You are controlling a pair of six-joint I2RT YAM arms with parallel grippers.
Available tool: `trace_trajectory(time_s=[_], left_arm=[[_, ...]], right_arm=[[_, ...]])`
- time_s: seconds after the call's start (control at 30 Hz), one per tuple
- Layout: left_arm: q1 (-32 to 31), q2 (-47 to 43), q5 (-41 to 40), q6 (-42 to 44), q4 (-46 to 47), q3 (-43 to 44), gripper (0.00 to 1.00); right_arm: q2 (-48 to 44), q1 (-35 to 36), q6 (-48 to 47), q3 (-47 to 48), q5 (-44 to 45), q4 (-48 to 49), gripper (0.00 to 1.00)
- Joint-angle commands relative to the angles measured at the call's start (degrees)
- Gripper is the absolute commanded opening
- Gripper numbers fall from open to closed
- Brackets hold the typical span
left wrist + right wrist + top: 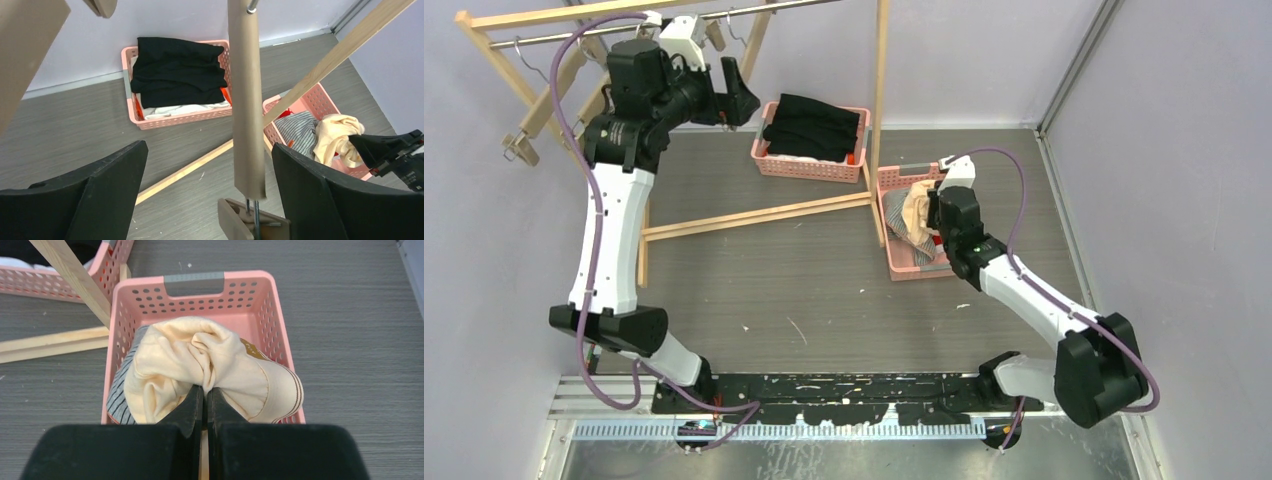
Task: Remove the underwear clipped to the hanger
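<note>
The beige underwear (pixel 200 357) is bunched in my right gripper (pixel 205 389), which is shut on a fold of it just above the pink basket (pixel 192 285). The grey-and-white striped underwear (pixel 117 392) lies in that basket under the beige piece. The red piece is mostly hidden; a red scrap (pixel 285 113) shows at the basket's edge. My left gripper (pixel 210 190) is open, raised at the rack, with a wooden hanger (pixel 246 100) and its bare clip (pixel 250 222) hanging between the fingers, untouched. In the top view the left gripper (pixel 736 98) is at the rack and the right gripper (pixel 929 218) over the basket (pixel 899 262).
A second pink basket (pixel 769 160) holds black folded clothes (pixel 812 125). The wooden rack's upright (pixel 881 110) stands between the baskets and its floor crossbar (pixel 754 215) runs left. Another bare hanger (pixel 529 125) hangs at the rack's left end. Walls enclose the floor.
</note>
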Motion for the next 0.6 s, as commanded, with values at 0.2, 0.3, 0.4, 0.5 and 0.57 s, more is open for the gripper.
trace_trajectory(time_s=[0.2, 0.3, 0.4, 0.5, 0.57], left_arm=[[0.29, -12.75, -3.38, 1.53, 7.53, -4.74, 0.98], [0.29, -16.59, -3.01, 1.54, 8.38, -7.79, 0.98], [0.3, -21.34, -3.1, 1.58, 9.14, -11.57, 0.98], [0.29, -25.01, -4.29, 2.28, 8.57, -14.74, 0.98], [0.31, -27.42, -6.01, 3.06, 8.59, -17.43, 0.98]], right_arm=[[7.55, -2.89, 5.62, 4.99, -8.11, -2.04, 0.23], [8.55, -2.98, 4.92, 5.97, -8.43, -1.89, 0.44], [8.39, -2.99, 3.59, 7.48, -7.79, -1.91, 0.54], [6.48, -3.03, 2.35, 9.55, -7.77, -3.03, 0.58], [3.96, -3.0, 1.7, 10.93, -7.71, -3.37, 0.61]])
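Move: The right gripper holds the cream underwear over the pink basket whose middle lies some 14 cm below it, about 2 cm back and 1 cm right; the striped cloth lies 3 cm back, 5 cm left, at that depth, the far basket with black cloth 18 cm ahead, 28 cm left. The left gripper is already open around the bare hanger's near end, its middle about 12 cm ahead and 3 cm right; the next hanger stands 8 cm ahead, 10 cm left. Draw the left gripper back from the bare hanger about 11 cm, rising as it goes and levelling the wrist, fingers kept wide. Meanwhile lower the right gripper about 5 cm into the near basket, tipping it down a little, open it past halfway to let go of the cream underwear, then start back up with a slight forward drift. ##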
